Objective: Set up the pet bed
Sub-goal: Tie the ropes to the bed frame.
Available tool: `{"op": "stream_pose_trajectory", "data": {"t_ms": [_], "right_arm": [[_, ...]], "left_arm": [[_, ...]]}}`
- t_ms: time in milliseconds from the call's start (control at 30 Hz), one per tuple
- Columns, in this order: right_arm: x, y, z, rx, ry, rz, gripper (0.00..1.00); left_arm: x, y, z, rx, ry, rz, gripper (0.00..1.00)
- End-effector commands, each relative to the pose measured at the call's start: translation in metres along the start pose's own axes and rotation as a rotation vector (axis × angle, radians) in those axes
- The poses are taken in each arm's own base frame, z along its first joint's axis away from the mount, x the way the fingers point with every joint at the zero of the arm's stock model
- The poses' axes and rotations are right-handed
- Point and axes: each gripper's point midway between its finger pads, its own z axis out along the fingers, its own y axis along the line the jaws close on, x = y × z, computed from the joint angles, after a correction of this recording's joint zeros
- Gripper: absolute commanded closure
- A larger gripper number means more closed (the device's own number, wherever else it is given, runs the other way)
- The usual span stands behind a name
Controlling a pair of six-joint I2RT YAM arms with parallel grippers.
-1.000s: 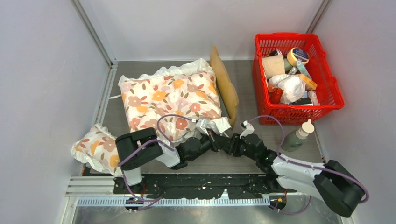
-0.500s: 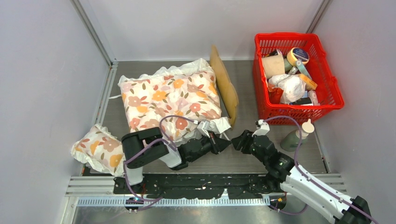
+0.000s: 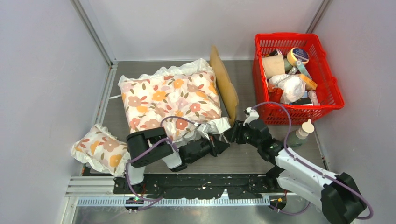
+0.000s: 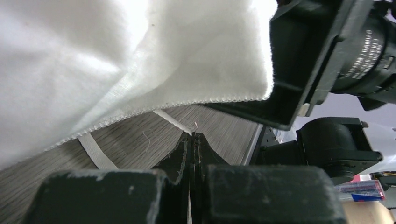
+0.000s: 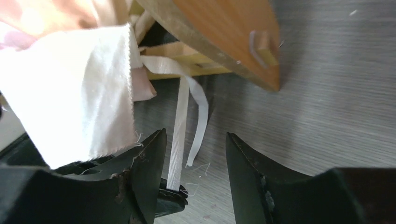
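Observation:
The pet bed is mostly hidden under a floral cushion [image 3: 168, 98]; its wooden headboard [image 3: 224, 86] stands along the cushion's right side and shows as a wood panel [image 5: 219, 28] in the right wrist view. A white ribbon [image 5: 180, 140] hangs from the cushion's near right corner [image 3: 217, 125]. My left gripper [image 3: 224, 143] [image 4: 192, 135] lies low on the table, shut on that ribbon's end. My right gripper [image 3: 232, 135] [image 5: 195, 135] is open just beside it, one finger on each side of the held ribbon and a second loose ribbon [image 5: 201, 116].
A small floral pillow [image 3: 98, 149] lies at the near left. A red basket [image 3: 327, 100] full of items stands at the back right, with a green bottle [image 3: 298, 135] in front of it. Walls close in the left, back and right sides.
My right gripper opened, drew back to the right, then returned up to the cushion corner beside the left gripper. The left gripper stayed shut on the ribbon, shifting slightly right.

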Motion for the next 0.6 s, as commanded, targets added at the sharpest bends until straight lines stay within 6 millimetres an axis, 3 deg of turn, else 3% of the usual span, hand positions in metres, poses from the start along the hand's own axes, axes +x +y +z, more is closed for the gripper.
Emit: {"op": "stream_pose_trajectory", "data": {"t_ms": [0,267,333,400,433,500,567], "right_arm": [[-0.010,0.040,0.007,-0.222,0.015,-0.047,0.45],[0.020,0.047,0.022,-0.321,0.138,-0.030,0.50],[0.026,0.045,0.024,-0.323,0.161,-0.024,0.56],[0.030,0.044,0.024,-0.326,0.176,-0.016,0.69],[0.030,0.044,0.024,-0.324,0.177,-0.012,0.82],[0.030,0.039,0.023,-0.298,0.169,0.000,0.93],[0.030,0.034,0.020,-0.271,0.162,0.003,0.95]], "left_arm": [[-0.009,-0.014,-0.002,0.073,-0.044,0.067,1.00],[-0.008,-0.014,-0.003,0.088,-0.041,0.107,1.00],[-0.008,-0.014,-0.003,0.091,-0.041,0.114,1.00],[-0.008,-0.013,-0.003,0.087,-0.044,0.117,1.00],[-0.008,-0.012,-0.004,0.082,-0.045,0.118,1.00],[-0.008,-0.011,-0.006,0.076,-0.044,0.119,1.00],[-0.006,-0.007,-0.008,0.065,-0.035,0.119,0.98]]}}
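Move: The rope, its end still pinched in the left fingers, runs up to the frame corner; the stretch to grip lies about 4 cm to the right hand's left, level fore-and-aft, 2 cm lower. For the left hand that stretch is some 4 cm ahead. From the right hand, the white cloth flap hangs 4 cm ahead and 4 cm left, the loose rope 3 cm ahead, 3 cm left and 4 cm down, and the headboard's near end about 7 cm ahead and 1 cm right. The rope held out by the left fingers is met by the open right hand, which slides about 5 cm left, sinking a little at first, in beside the white flap and close to the left fingertips. Its wrist swings some 15 degrees counter-clockwise, then the fingers shut and pinch the rope between the frame corner and the left grip. The left hand stays put with its fingers closed, tilting up slightly. ##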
